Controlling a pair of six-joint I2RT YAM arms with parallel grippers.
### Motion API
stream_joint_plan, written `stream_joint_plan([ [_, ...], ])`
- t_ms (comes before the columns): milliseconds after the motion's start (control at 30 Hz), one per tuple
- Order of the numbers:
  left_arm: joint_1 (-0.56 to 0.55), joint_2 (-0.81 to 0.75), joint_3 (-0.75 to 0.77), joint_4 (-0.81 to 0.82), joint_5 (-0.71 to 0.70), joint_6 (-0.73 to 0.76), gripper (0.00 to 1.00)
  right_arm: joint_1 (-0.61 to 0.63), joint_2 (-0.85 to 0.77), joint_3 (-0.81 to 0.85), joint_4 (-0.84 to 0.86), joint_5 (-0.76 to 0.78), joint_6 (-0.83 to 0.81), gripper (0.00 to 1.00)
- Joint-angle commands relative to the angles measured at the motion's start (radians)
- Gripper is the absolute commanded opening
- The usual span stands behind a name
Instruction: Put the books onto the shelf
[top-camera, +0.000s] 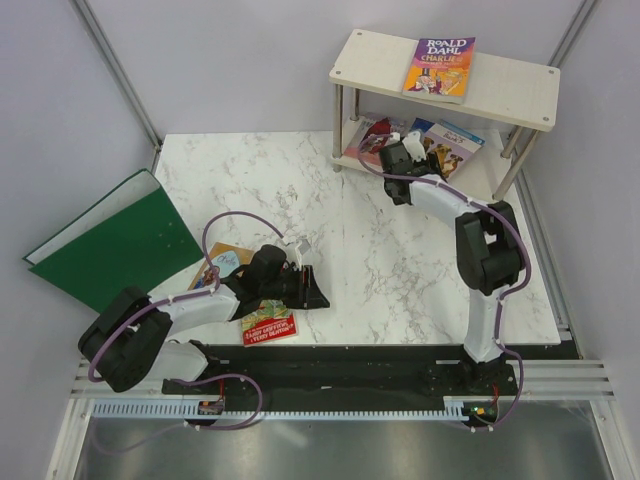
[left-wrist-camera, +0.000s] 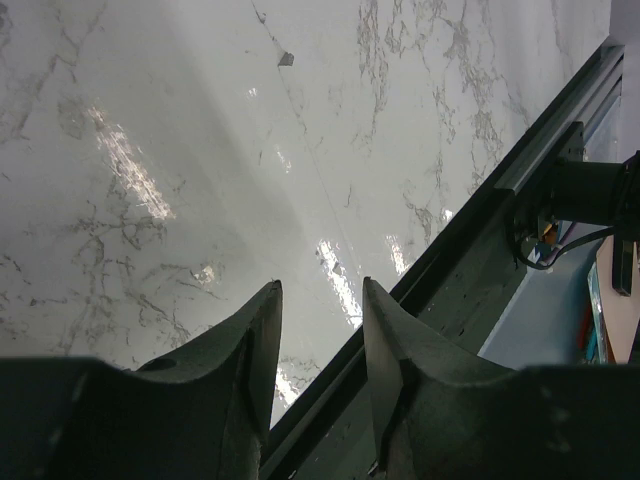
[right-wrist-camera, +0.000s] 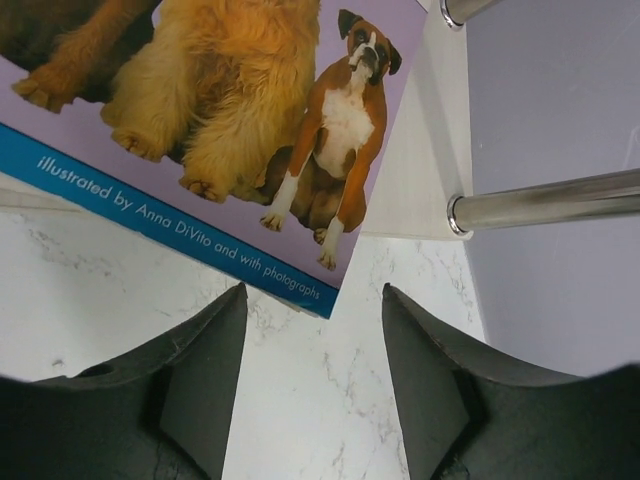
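Observation:
The shelf (top-camera: 510, 88) stands at the back right. A purple-yellow Roald Dahl book (top-camera: 440, 66) lies on its top board. On the lower board lie a red-cover book (top-camera: 370, 133) and a dogs-cover book (top-camera: 452, 143). My right gripper (top-camera: 398, 150) hovers at that board's front edge. In the right wrist view the right gripper (right-wrist-camera: 312, 300) is open and empty, and the dogs-cover book (right-wrist-camera: 230, 130) overhangs the lower board (right-wrist-camera: 415, 170) just ahead of its fingertips. My left gripper (top-camera: 305, 285) is open and empty near the front edge. A tan book (top-camera: 222, 264) and a red-green book (top-camera: 268, 325) lie by the left arm.
A large green folder (top-camera: 115, 240) lies half off the table's left edge. Silver shelf legs (right-wrist-camera: 545, 200) stand right of the right gripper. In the left wrist view the left gripper (left-wrist-camera: 322, 290) points across the marble top with the black base rail (left-wrist-camera: 470, 260) to the right.

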Motion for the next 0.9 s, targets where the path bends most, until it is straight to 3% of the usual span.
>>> stream_joint_plan([
  [0,-0.004,0.011,0.037,0.037,0.006,-0.020,0.44,-0.022,-0.005,0.062,0.009,-0.003,0.003,0.62],
  [400,-0.004,0.020,0.040,0.034,0.007,-0.020,0.44,-0.031,-0.027,0.045,0.009,-0.115,0.000,0.22],
  [700,-0.004,0.021,0.042,0.034,0.007,-0.020,0.44,-0.029,-0.065,0.008,0.026,-0.172,0.003,0.08],
  [867,-0.004,0.028,0.043,0.034,0.007,-0.020,0.44,-0.005,-0.111,-0.038,0.066,-0.203,-0.019,0.05],
])
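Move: The right gripper is at the near edge of the dog book. The book's middle lies some 6 cm ahead, 2 cm to the right and a couple of centimetres below the fingertips. Jane Eyre lies under and behind it, about 7 cm ahead, straight in line and 4 cm down. The red-pictured book is roughly 19 cm left and 8 cm ahead, 4 cm lower. From the idle left gripper, the dog book is about 36 cm ahead, 36 cm right and 5 cm higher. Close the right gripper's part-open fingers almost fully beside the dog book's near corner, gripping nothing. Meanwhile ease the hand about 1 cm forward and slightly right, then bring it back left about 1.5 cm while sinking about 1 cm, rolling the wrist some 5 degrees with its left side rising and turning it slightly counter-clockwise. ##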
